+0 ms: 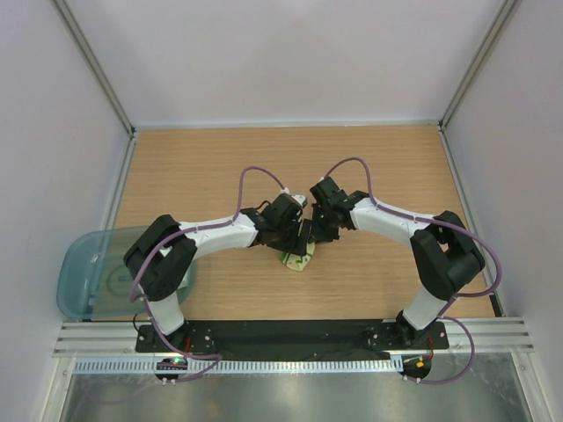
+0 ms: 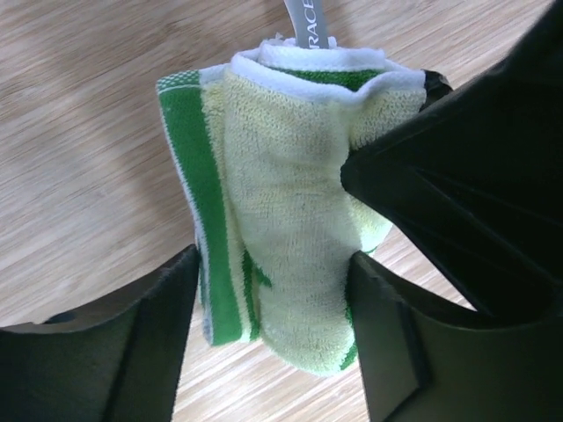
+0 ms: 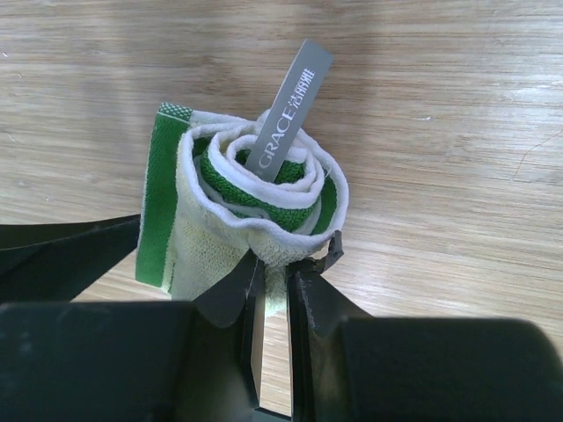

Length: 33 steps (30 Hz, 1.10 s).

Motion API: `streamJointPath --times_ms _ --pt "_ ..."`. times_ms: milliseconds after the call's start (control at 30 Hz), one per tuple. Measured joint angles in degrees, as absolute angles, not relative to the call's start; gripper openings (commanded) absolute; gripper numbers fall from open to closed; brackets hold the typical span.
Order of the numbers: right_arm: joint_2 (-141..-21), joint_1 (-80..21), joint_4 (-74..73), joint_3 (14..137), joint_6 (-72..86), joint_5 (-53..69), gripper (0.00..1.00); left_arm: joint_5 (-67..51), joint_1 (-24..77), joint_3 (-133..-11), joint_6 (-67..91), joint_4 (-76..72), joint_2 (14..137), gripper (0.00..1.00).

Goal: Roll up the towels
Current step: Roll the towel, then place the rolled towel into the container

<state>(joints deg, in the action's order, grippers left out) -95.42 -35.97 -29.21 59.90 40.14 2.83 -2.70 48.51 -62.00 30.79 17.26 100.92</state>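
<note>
One of the towels (image 3: 255, 202), cream with green stripes, is wound into a tight roll with a grey label (image 3: 290, 110) sticking out of its centre. It hovers just over the wooden table (image 1: 220, 167), near the middle (image 1: 297, 260). My right gripper (image 3: 273, 264) is shut on the roll's outer layer at its end. My left gripper (image 2: 271, 268) stands open around the roll's body (image 2: 281, 220), one finger (image 2: 158, 334) on each side, close to the cloth. Both grippers meet above the towel in the top view: the left gripper (image 1: 302, 236) and the right gripper (image 1: 322, 230).
A translucent teal-grey plastic bin (image 1: 92, 272) sits at the table's left edge beside the left arm's base. White walls enclose the table on three sides. A black mounting rail (image 1: 299, 334) runs along the near edge.
</note>
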Motion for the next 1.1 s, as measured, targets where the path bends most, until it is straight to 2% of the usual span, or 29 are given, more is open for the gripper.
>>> streamJointPath --times_ms 33,100,133,200,233,267,333,467,633,767,900,1100 --pt "-95.42 -35.97 -29.21 59.92 40.16 2.79 0.08 -2.87 48.51 -62.00 30.79 16.91 101.27 0.57" --pt "-95.42 -35.94 -29.23 59.92 40.16 2.79 0.10 -3.68 48.58 -62.00 30.89 15.77 102.41 0.48" --pt "-95.42 -35.97 -29.26 59.92 40.14 2.76 0.12 -4.14 48.62 -62.00 30.96 15.14 102.96 0.34" --pt "-95.42 -36.01 -29.32 60.05 40.14 2.66 0.20 -4.73 48.64 -62.00 30.89 13.98 103.35 0.24" --pt "-95.42 -35.99 -29.52 60.29 40.14 2.55 0.25 -4.89 48.62 -61.98 30.89 13.54 103.35 0.14" --pt "-95.42 -35.94 -29.76 60.60 40.10 2.39 0.33 -4.99 48.62 -61.89 31.05 13.06 103.39 0.10" --pt "-95.42 -35.94 -30.50 61.08 39.72 2.20 0.40 -5.21 48.60 -61.65 30.96 12.19 103.39 0.00" --pt "-95.37 -35.81 -32.69 61.87 39.33 1.39 0.55 -5.78 48.56 -61.28 31.05 11.14 103.26 0.00" --pt "-94.48 -35.86 -36.49 64.16 39.03 -0.93 0.66 -5.34 47.99 -60.90 30.85 13.41 101.41 0.00" --pt "-91.00 -35.62 -38.33 67.55 38.15 -2.90 0.70 -3.79 46.85 -60.90 30.72 20.75 96.62 0.00" --pt "-86.26 -35.31 -38.92 71.22 37.26 -3.55 0.71 -1.21 44.23 -60.93 30.48 28.32 86.50 0.00" --pt "-84.49 -35.99 -36.51 71.72 36.21 3.16 0.71 5.37 39.40 -61.23 29.93 39.09 69.73 0.00"
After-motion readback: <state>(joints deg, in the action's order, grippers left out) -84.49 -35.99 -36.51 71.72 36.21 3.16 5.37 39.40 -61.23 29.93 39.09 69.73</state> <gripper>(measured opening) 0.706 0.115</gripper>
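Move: The rolled green-and-yellow towel sits between the left hand's open fingers, its middle about 2 cm ahead of them and 1 cm lower. From the right hand, whose fingers are already shut on the towel's rim, its middle is some 3 cm to the left, 1 cm back and 2 cm down. The teal bin's middle lies roughly 40 cm left of the left hand and 7 cm back; the white towel inside it is about 29 cm left and 7 cm back, both near hand height. Easing right and slightly down by a centimetre or two, the left hand closes its fingers on the rear half of the roll, then swings up and left about 14 cm each way towards the teal bin, turning slightly counter-clockwise. The right fingers meanwhile open to let go of the rim, and that hand rises some 12 cm with a little forward, tilting its fingertips forward about 15 degrees. ##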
